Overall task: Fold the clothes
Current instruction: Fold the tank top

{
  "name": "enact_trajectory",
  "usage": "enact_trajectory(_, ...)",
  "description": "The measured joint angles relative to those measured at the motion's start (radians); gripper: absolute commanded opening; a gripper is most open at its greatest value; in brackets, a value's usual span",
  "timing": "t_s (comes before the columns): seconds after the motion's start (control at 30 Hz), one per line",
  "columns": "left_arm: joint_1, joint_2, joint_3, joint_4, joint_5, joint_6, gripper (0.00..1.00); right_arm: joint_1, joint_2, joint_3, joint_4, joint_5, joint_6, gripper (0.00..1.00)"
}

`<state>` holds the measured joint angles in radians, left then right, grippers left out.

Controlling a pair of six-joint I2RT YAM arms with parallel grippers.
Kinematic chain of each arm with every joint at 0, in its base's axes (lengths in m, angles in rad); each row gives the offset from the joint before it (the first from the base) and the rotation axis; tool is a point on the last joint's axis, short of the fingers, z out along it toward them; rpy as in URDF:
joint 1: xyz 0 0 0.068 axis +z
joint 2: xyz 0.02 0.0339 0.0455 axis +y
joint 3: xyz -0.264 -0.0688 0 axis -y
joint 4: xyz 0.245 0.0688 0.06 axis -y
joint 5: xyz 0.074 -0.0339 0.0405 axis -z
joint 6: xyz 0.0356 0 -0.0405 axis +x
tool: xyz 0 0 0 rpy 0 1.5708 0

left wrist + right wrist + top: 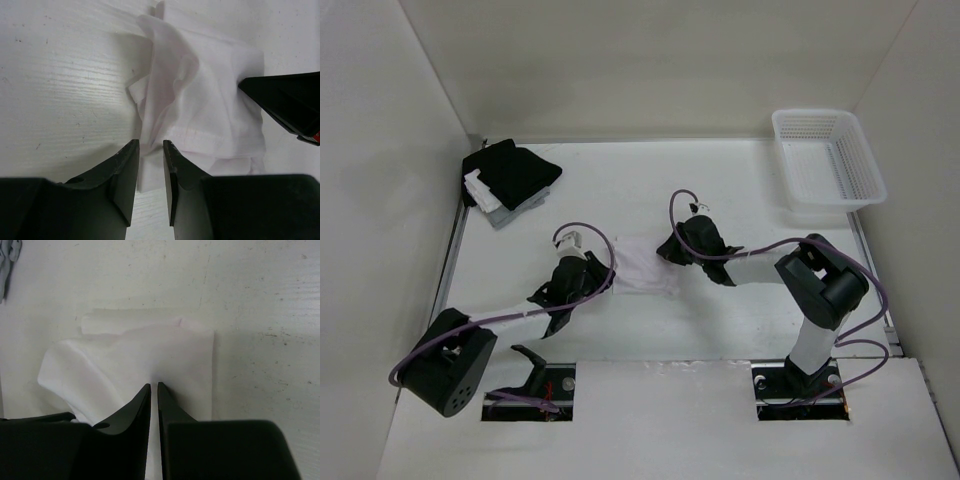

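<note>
The clothes (pixel 642 268) are one plain white garment, lying crumpled and partly folded in the middle of the table between my two grippers. My left gripper (pixel 603 268) sits at its left edge. In the left wrist view the left gripper (pixel 151 146) is open, and a rumpled edge of the clothes (pixel 200 90) lies in the gap between the tips. My right gripper (pixel 668 250) is at the garment's right edge. In the right wrist view the right gripper (pixel 154 386) is shut to a thin slit on the clothes (pixel 150 350). Its dark fingers (pixel 280 97) also show in the left wrist view.
A black cloth bundle (pixel 510 172) with grey and white pieces lies at the back left, its grey edge (pixel 6 260) showing in the right wrist view. A white mesh basket (pixel 830 204) stands at the back right. White walls enclose the table on three sides.
</note>
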<state>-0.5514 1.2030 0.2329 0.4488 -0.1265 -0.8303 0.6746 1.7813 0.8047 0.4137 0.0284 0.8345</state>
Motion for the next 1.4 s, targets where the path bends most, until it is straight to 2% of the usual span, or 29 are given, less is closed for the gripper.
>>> enact_trajectory(0.4, 0.001, 0.037, 0.019, 0.093, -0.002, 0.04, 0.28, 0.0, 0.0, -0.002, 0.005, -0.003, 0.0, 0.14)
enact_trajectory(0.57, 0.001, 0.144, 0.046, 0.128, 0.011, 0.043, 0.27, 0.0, 0.0, -0.002, 0.006, -0.003, 0.0, 0.14)
enact_trajectory(0.67, 0.001, 0.174, 0.046, 0.14, 0.018, 0.044, 0.22, 0.0, 0.0, -0.002, 0.006, -0.003, 0.0, 0.14)
enact_trajectory(0.8, 0.0, 0.175, 0.049, 0.154, 0.025, 0.046, 0.06, 0.0, 0.0, -0.002, 0.007, -0.003, 0.0, 0.14)
enact_trajectory(0.87, -0.001, 0.174, 0.049, 0.161, 0.032, 0.045, 0.02, 0.0, 0.0, -0.004, 0.012, -0.003, 0.0, 0.14)
enact_trajectory(1.23, 0.007, 0.018, -0.024, 0.15, 0.076, -0.009, 0.0, 0.0, 0.0, -0.019, 0.025, -0.003, 0.004, 0.14)
enact_trajectory(1.4, 0.021, -0.027, -0.048, 0.087, 0.086, -0.044, 0.0, -0.001, 0.0, -0.026, 0.034, -0.002, 0.008, 0.14)
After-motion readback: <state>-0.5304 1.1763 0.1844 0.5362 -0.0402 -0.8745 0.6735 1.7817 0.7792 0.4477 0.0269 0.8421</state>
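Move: The folded tank top's middle lies about 5 cm ahead of the left hand and 7 cm to its right, slightly below; its left edge is only about 2 cm ahead and 2 cm right. The right fingertips, at the cloth, are some 7 cm ahead and 11 cm right of the left hand. From the right hand, the tank top's middle is about 2 cm back and 4 cm left. Left hand eases about 3 cm forward-right, shuts on the tank top's left edge, then draws back nearly 3 cm. ##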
